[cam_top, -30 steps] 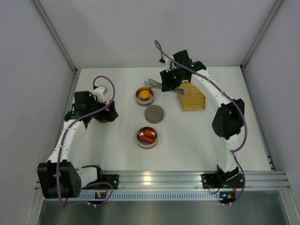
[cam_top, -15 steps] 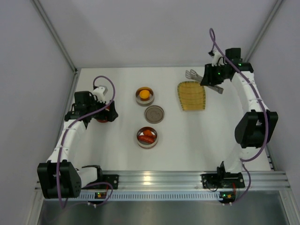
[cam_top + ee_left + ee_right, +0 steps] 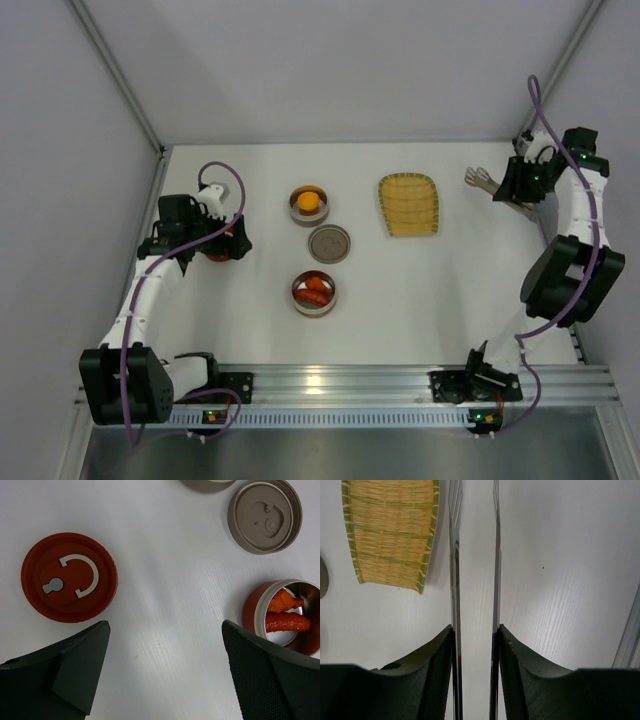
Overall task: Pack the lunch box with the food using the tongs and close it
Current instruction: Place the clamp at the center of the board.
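Note:
My right gripper [image 3: 515,185] is shut on the slim silver tongs [image 3: 478,179] at the far right, above the table. In the right wrist view its fingers press both tongs arms [image 3: 455,555] from outside, around the gripper [image 3: 475,627]. The round lunch box tins stand mid-table. One holds the orange-yellow piece [image 3: 309,200], another a red sausage and a lumpy orange-red piece, also seen in the left wrist view [image 3: 287,622]. A grey round part [image 3: 329,243] lies between them. My left gripper [image 3: 215,243] hangs open by the red lid [image 3: 69,577], with nothing between its fingers [image 3: 165,630].
A woven yellow tray [image 3: 409,204] lies right of the tins, and its edge shows left of the tongs [image 3: 390,535]. Grey walls enclose the table on three sides, the right wall close to my right arm. An aluminium rail [image 3: 340,380] runs along the near edge.
My right arm swung with the tongs from beside the orange-piece tin, past the tray, to the far right. The left arm has not moved.

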You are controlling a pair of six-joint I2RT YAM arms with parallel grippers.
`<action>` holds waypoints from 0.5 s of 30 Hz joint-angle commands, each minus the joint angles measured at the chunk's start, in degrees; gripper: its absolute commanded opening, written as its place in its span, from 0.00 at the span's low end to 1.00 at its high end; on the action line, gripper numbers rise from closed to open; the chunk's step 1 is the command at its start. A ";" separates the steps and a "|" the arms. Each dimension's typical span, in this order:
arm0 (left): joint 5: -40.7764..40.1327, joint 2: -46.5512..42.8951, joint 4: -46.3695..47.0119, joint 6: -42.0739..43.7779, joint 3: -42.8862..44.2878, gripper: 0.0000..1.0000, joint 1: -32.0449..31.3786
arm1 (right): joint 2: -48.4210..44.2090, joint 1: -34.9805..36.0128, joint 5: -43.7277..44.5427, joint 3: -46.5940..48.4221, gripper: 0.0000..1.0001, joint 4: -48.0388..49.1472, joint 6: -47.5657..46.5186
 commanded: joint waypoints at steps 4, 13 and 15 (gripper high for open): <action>1.15 -0.82 0.67 0.41 1.34 0.98 0.22 | -0.45 -3.83 -1.88 -1.71 0.38 1.91 -4.34; 0.45 -0.91 0.23 0.76 1.60 0.99 0.22 | 0.61 -4.02 4.27 -8.56 0.38 11.12 -6.98; 0.36 -1.00 0.23 0.76 1.60 0.99 0.22 | 0.87 -4.02 5.24 -10.66 0.38 13.06 -7.50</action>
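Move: The right hand still holds the clamp. The bare table it seems bound for, near the right edge, lies about 15 cm below the hand, roughly 3 cm back and 4 cm to its right. The yellow tray, now empty, is some 19 cm to the hand's left and 1 cm back, and the table's right edge is about 12 cm to its right, level with it. From the idle left hand that spot is about 65 cm to the right and 6 cm ahead. The right hand finishes its swing away from the yellow tray, easing off to the right and slightly back, then turns more and more into a descent over the bare right side of the table: about 5 cm down in all, 3 cm right and 2 cm back. Its fingers keep their steady pinch on the clamp, whose prongs still point left and forward, and the wrist tips down only some 5 degrees as the drop gathers speed. ##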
